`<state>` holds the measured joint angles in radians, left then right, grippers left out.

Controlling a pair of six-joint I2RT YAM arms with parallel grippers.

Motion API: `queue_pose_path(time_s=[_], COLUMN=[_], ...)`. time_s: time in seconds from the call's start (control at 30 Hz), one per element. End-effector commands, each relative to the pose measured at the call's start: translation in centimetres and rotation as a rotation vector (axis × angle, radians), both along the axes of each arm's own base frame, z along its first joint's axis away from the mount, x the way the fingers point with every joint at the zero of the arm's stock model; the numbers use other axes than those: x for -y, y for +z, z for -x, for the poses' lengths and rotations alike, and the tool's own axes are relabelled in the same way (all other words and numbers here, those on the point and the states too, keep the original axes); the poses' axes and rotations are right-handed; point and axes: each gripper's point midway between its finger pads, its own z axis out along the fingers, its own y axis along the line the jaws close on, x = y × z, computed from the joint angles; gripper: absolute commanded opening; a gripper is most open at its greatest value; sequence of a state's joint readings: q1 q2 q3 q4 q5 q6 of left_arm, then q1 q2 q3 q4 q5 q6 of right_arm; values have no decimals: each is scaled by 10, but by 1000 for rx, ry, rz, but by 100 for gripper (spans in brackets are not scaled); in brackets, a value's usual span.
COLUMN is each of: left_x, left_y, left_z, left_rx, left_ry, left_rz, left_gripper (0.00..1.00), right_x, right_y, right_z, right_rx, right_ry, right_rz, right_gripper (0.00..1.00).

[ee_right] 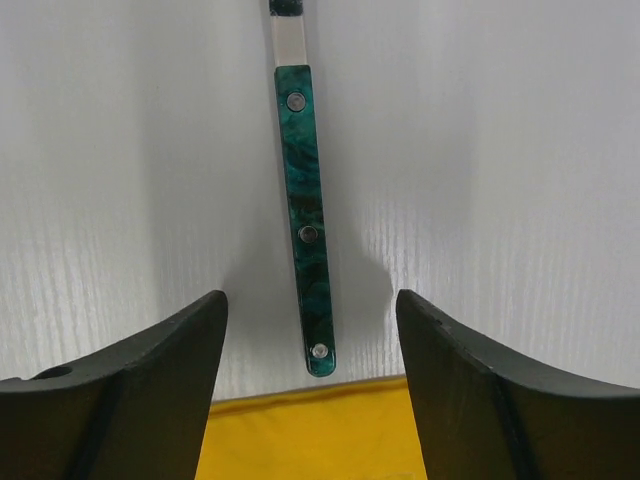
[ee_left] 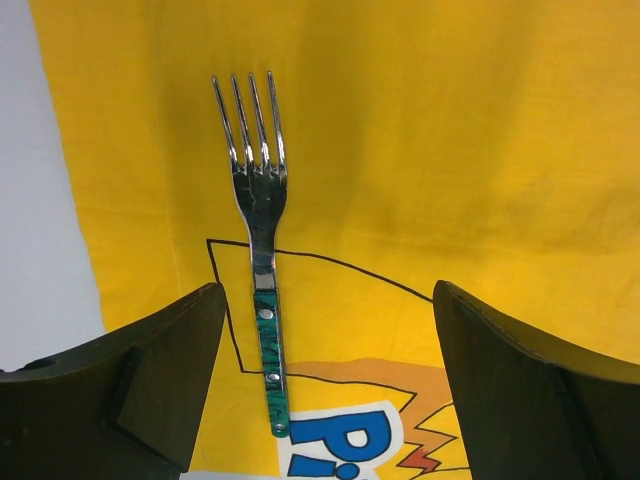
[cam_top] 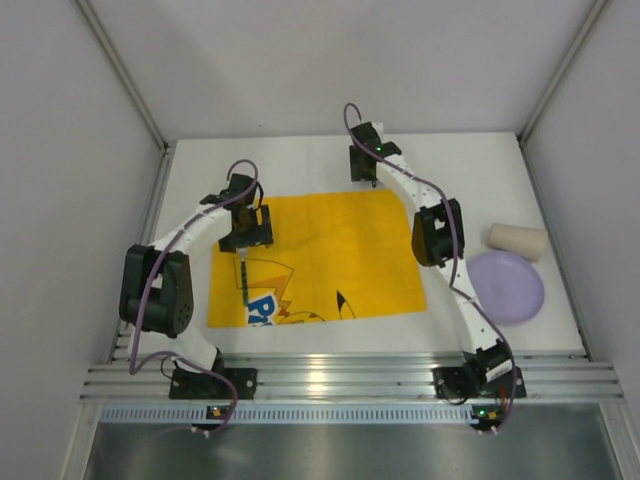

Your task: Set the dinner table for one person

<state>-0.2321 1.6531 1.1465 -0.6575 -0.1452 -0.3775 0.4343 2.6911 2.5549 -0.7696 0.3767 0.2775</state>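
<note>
The dinner table (cam_top: pixel 300 165) is white, with a yellow printed placemat (cam_top: pixel 330 250) on its middle. A fork (ee_left: pixel 262 240) with a green marbled handle lies flat on the placemat's left part, tines pointing away. My left gripper (ee_left: pixel 325 385) hangs open above the fork (cam_top: pixel 243 277); the handle lies nearer the left finger (ee_left: pixel 150 370), untouched. Another green-handled utensil (ee_right: pixel 305 220) lies on the bare table just beyond the placemat's far edge, its head out of frame. My right gripper (ee_right: pixel 310 390) is open astride the handle's end without touching it.
A purple plate (cam_top: pixel 507 285) sits at the right side of the table, and a beige cup (cam_top: pixel 517 240) lies on its side just behind it. A ribbed aluminium rail (cam_top: pixel 350 380) runs along the near edge. Grey walls enclose the table.
</note>
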Motion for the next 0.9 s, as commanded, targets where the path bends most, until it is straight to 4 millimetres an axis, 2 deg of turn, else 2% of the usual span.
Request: queue_pose_path(time_s=[0.0,0.07,0.13,0.2,0.23,0.3,0.33,0.43,0.53,0.63,0.67,0.73,0.77,0.8,0.83,0.87], left_x=[3,2,-1,-4,-5,-6,-7,-10,-13,-15,-15,-15,-15,-14,-14,-13], left_y=[4,6,6,5,0,1,0,-1,1,4,4,0,-2,-6,-6,-6], left_z=[-4,-5,-7,-11,-11,-17,-18,-21,-23,-27,-28,-31,-32,-33,-36,-38], left_rx=[-12,-15,-14,-16,-34,-39,-43,-52,-46,-36,-37,-40,-45,-59,-54,-52], left_ry=[20,6,-16,-19,-28,-32,-37,-31,-12,7,11,23,28,40,47,52], left_rz=[18,8,-7,-7,-14,-18,-19,-25,-24,-29,-28,-29,-31,-30,-27,-23], left_gripper=[89,89,89,89,89,89,89,89,89,90,90,90,91,91,91,91], right_x=[13,17,16,21,19,26,23,27,28,38,42,54,57,61,64,65], right_y=[-9,-13,-14,-18,-20,-26,-27,-34,-31,-5,18,41,72,84,80,114], right_z=[0,-2,-3,-2,-2,-1,-1,-1,-2,-7,-9,-10,-7,-3,10,21], right_rx=[-12,-18,-22,-37,-49,-71,-81,-105,-105,-52,-15,10,50,60,29,68], right_ry=[-13,-26,-16,-27,-16,-25,-11,-10,4,-8,-12,-39,-50,-58,-65,-61], right_rz=[68,56,44,23,-7,-42,-73,-124,-131,-83,-80,-84,-96,-96,-93,-115], right_gripper=[68,57,52,38,28,22,17,0,0,0,0,0,0,0,0,0])
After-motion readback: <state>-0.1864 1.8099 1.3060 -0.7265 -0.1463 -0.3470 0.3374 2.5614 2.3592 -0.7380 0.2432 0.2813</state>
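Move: The spoon lies with its handle end already between the right hand's open fingers, its middle about 8 cm straight ahead and 1 cm lower. From that hand the yellow cloth's middle is some 20 cm back and 11 cm left, and the fork on it 24 cm back and 27 cm left; the fallen cup is 16 cm back and 34 cm right. From the left hand the spoon is roughly 29 cm ahead and 27 cm right. The spoon's handle is pinched near its end as the right fingers shut from about three-quarters open, the hand easing 2 cm right and as much forward. Keeping that pinch, the hand quickens right and back, ending about 4 cm right of its start. The left hand, fingers open, drifts some 3 cm forward and slightly left past the fork's tines. ##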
